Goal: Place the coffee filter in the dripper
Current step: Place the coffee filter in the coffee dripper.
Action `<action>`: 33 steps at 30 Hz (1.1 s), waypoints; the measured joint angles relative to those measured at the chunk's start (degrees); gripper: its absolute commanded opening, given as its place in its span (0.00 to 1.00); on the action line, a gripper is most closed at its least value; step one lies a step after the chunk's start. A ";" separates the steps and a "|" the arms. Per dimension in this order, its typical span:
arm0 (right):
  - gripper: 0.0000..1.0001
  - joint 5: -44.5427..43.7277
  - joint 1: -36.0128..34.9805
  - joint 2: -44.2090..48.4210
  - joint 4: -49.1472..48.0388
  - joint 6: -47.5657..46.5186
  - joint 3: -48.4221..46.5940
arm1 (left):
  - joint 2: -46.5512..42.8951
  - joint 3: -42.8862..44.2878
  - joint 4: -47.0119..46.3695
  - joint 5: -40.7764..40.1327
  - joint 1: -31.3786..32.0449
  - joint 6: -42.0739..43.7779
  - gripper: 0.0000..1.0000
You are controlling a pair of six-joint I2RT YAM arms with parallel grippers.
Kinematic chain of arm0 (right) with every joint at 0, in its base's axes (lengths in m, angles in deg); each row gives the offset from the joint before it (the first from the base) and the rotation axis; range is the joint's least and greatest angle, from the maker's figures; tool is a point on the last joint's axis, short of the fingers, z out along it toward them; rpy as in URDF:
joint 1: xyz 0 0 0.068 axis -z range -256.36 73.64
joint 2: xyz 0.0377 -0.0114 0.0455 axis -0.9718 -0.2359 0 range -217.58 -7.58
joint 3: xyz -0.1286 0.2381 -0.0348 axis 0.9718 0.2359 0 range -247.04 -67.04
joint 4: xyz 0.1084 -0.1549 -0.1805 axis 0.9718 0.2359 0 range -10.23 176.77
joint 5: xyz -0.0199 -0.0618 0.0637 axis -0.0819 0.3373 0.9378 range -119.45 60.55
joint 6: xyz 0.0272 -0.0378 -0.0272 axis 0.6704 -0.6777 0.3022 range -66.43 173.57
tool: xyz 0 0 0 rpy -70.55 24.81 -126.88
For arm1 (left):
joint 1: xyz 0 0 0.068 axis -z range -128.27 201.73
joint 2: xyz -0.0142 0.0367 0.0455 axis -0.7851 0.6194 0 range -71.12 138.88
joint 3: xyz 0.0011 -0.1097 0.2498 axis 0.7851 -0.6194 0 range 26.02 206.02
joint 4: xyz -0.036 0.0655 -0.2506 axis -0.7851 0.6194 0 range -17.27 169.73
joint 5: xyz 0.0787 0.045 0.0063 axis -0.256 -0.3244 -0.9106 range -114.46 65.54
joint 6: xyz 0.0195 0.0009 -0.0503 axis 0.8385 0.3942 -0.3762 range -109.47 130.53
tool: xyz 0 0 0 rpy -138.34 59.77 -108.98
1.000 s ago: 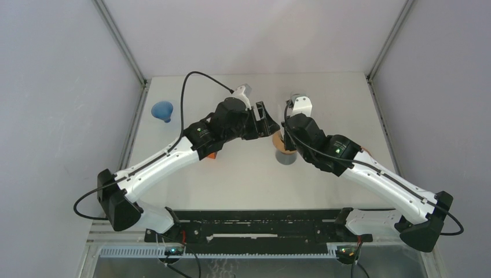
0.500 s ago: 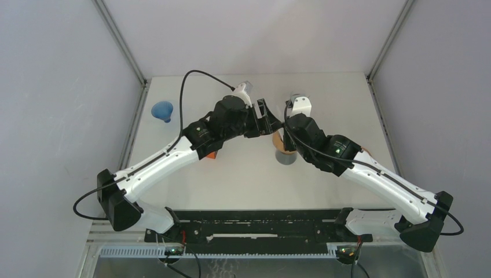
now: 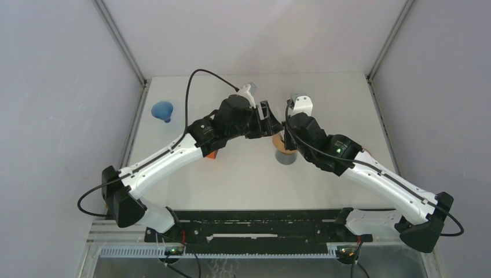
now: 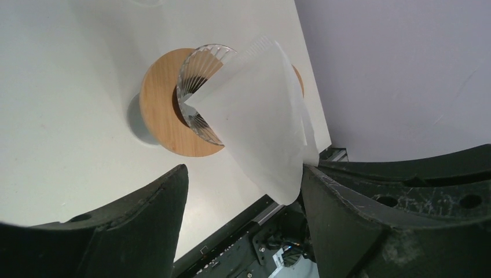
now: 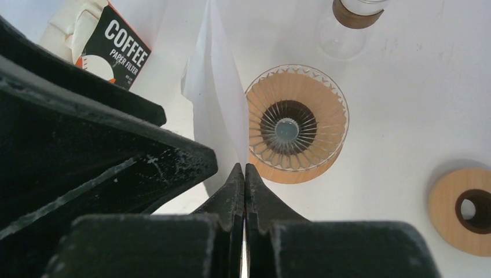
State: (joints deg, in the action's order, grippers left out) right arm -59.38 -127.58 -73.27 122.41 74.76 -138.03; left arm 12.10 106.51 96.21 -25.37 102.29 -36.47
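Observation:
The white paper coffee filter [image 4: 260,121] hangs as a cone just above the dripper [image 4: 168,110], a ribbed glass funnel in a wooden ring. My right gripper [image 5: 244,168] is shut on the filter's edge [image 5: 217,98], with the dripper [image 5: 295,130] right beyond its tips. My left gripper [image 4: 243,179] is open around the filter's lower part, and the paper brushes its right finger [image 4: 359,220]. In the top view both grippers meet over the dripper [image 3: 285,146], the left gripper [image 3: 271,119] facing the right arm's wrist.
A black "COFFEE PAPER FILTER" box [image 5: 116,49] lies near the left arm. A glass carafe [image 5: 353,23] stands beyond the dripper and a second wooden ring [image 5: 463,211] lies to the right. A blue funnel [image 3: 164,110] sits at the table's far left.
The left arm has hardly moved, its open gripper only closing slightly around the filter. The right gripper has stayed shut and in place.

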 measured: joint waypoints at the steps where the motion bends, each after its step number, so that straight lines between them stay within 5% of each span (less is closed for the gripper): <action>1: 0.00 0.00 0.24 0.00 0.00 0.00 -0.02 | 0.00 0.00 0.28 -0.07 0.04 0.11 0.75; 22: 0.00 2.05 4.46 0.87 0.02 0.02 0.11 | 5.88 7.32 4.63 -0.48 0.11 3.56 0.60; 33: 0.00 8.15 9.62 0.74 0.63 0.74 0.11 | 11.19 13.03 8.96 -0.96 0.11 5.92 0.42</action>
State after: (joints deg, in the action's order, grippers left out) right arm -51.23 -117.96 -72.53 123.04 75.51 -137.92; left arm 23.29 119.53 105.17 -26.33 102.40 -30.55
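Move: The coffee filter, still pinched in the right gripper, stands with its middle about 4 cm right and 1 cm ahead of the open left gripper, level with it. From the right gripper the dripper lies some 7 cm ahead, 1 cm right and 11 cm below. The clear carafe stands about 16 cm farther out and 3 cm right of the dripper; the filter box lies some 21 cm left and 6 cm ahead of the left hand, on the table. Bring the left gripper about 3.5 cm forward, right and down beside the filter over the dripper, rolling some 10 degrees so its left side rises and narrowing its wide-open fingers to about half around the paper, without clamping it. Carry the filter with the right gripper about 3 cm right and forward, keeping the pinch shut. ##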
